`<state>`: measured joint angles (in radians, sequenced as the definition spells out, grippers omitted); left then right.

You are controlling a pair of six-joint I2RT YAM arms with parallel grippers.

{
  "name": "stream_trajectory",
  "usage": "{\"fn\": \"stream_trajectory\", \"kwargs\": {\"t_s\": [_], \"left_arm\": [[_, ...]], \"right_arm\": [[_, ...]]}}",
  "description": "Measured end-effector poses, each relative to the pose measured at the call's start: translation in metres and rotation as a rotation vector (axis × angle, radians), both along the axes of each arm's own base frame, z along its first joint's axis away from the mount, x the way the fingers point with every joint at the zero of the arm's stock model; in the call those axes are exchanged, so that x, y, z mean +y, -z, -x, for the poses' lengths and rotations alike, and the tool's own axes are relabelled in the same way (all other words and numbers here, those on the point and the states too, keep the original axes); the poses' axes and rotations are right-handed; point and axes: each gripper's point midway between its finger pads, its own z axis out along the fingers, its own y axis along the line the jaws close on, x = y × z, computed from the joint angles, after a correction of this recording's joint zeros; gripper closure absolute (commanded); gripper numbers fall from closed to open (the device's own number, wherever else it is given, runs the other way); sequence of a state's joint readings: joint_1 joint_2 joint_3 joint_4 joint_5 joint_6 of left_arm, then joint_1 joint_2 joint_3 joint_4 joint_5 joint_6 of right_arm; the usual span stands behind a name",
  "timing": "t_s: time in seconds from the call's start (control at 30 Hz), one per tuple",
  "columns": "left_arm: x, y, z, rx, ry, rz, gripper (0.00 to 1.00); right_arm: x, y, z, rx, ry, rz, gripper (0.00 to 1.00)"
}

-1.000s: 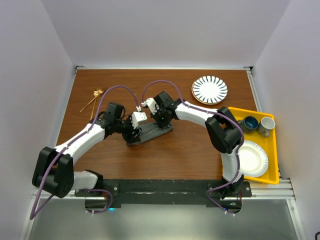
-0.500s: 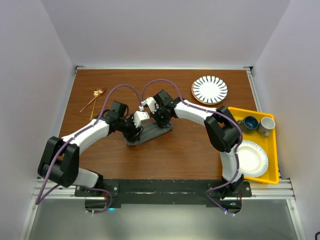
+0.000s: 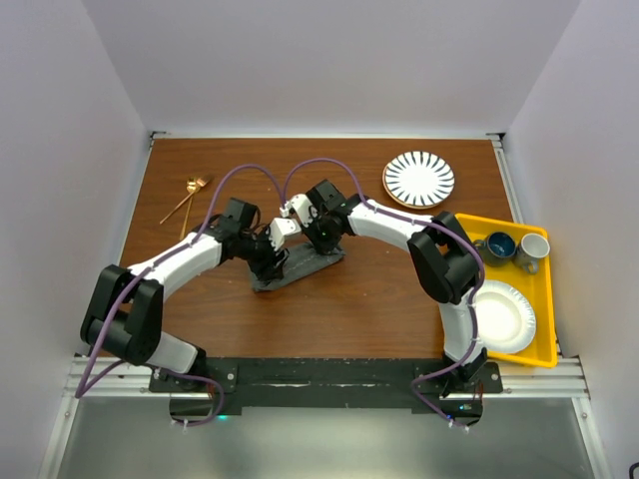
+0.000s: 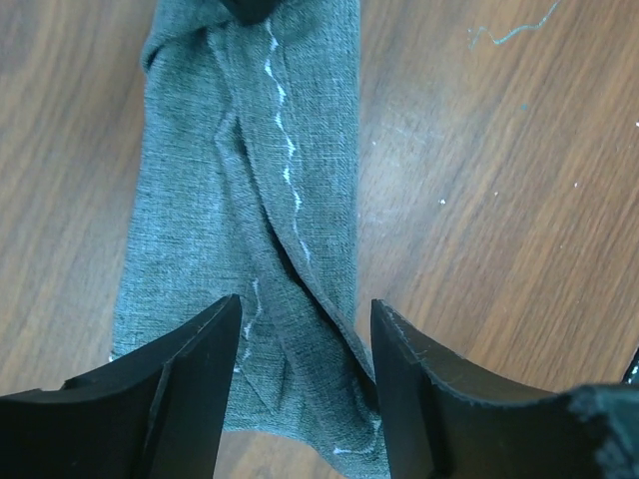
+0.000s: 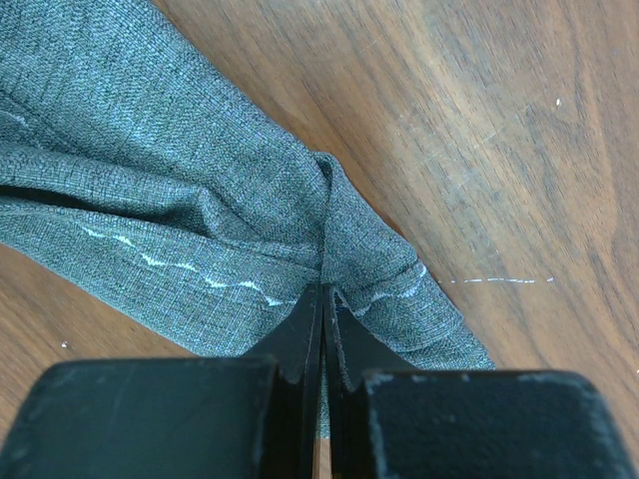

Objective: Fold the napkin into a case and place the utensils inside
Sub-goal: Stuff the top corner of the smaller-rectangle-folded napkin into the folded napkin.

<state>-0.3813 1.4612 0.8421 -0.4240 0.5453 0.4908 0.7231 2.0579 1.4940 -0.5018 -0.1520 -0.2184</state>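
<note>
The dark grey napkin (image 3: 300,267) lies mid-table, folded into a narrow strip that runs from near left to far right. My left gripper (image 3: 270,261) hangs open over its near-left end. In the left wrist view the two jaws stand either side of a raised lengthwise fold of the napkin (image 4: 250,200), left gripper (image 4: 305,309) holding nothing. My right gripper (image 3: 318,239) is at the far-right end. Its jaws are shut, right gripper (image 5: 322,289) pinching a puckered ridge of the napkin (image 5: 150,200). The gold utensils (image 3: 190,195) lie crossed at the far left.
A striped plate (image 3: 418,179) sits at the far right. A yellow tray (image 3: 544,344) along the right edge holds a paper plate (image 3: 502,315), a blue cup (image 3: 499,244) and a grey mug (image 3: 532,249). Walls close in on three sides.
My left arm has swung slightly right and farther in, bringing its gripper closer over the strip's near end. The right arm and the napkin have stayed put.
</note>
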Motion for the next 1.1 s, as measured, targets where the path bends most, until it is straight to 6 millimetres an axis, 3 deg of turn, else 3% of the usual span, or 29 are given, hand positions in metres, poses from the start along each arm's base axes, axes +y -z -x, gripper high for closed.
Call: {"fn": "stream_trajectory", "kwargs": {"t_s": [0.07, 0.17, 0.2, 0.4, 0.7, 0.93, 1.1], "left_arm": [[0.0, 0.002, 0.002, 0.001, 0.004, -0.01, 0.48], [0.002, 0.004, 0.003, 0.003, 0.006, -0.026, 0.63], [0.002, 0.004, 0.003, 0.0, 0.009, -0.03, 0.73], [0.003, 0.003, 0.003, -0.011, 0.016, -0.034, 1.0], [0.002, -0.006, -0.007, -0.042, 0.011, -0.038, 1.0], [0.004, -0.014, -0.038, -0.164, -0.024, -0.071, 1.0], [0.007, -0.002, -0.059, -0.225, -0.028, -0.116, 1.0]], "right_arm": [[0.0, 0.0, 0.0, 0.0, -0.001, 0.0, 1.0], [0.0, 0.0, 0.0, -0.001, -0.003, 0.0, 1.0], [0.0, 0.0, 0.0, -0.001, -0.003, 0.0, 1.0], [0.0, 0.0, 0.0, -0.001, -0.007, 0.002, 1.0], [0.001, 0.001, -0.001, -0.001, -0.025, 0.003, 1.0], [0.003, 0.001, -0.003, -0.001, -0.044, -0.003, 1.0], [0.005, 0.001, -0.005, -0.004, -0.051, -0.002, 1.0]]}}
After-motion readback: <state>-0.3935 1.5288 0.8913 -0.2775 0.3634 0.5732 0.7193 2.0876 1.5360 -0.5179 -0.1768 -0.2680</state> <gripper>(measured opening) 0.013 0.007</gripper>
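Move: The folded napkin's loose corner stands between the left hand's open fingers, about level with them both ways and roughly 1 cm below. The napkin's right end lies some 16 cm to this hand's right and 5 cm ahead; the gold utensils are about 18 cm to its left and 16 cm ahead. From the right hand, shut on the napkin, the loose corner lies about 10 cm left and 7 cm back. The napkin's loose corner is pinched as the left fingers, open at first, close fully almost in place; that hand then carries it about 6 cm forward towards the right hand, in a shallow arc up and down again, tilting some 15 degrees. The right hand, fingers still shut, keeps the napkin pinned and barely shifts. ##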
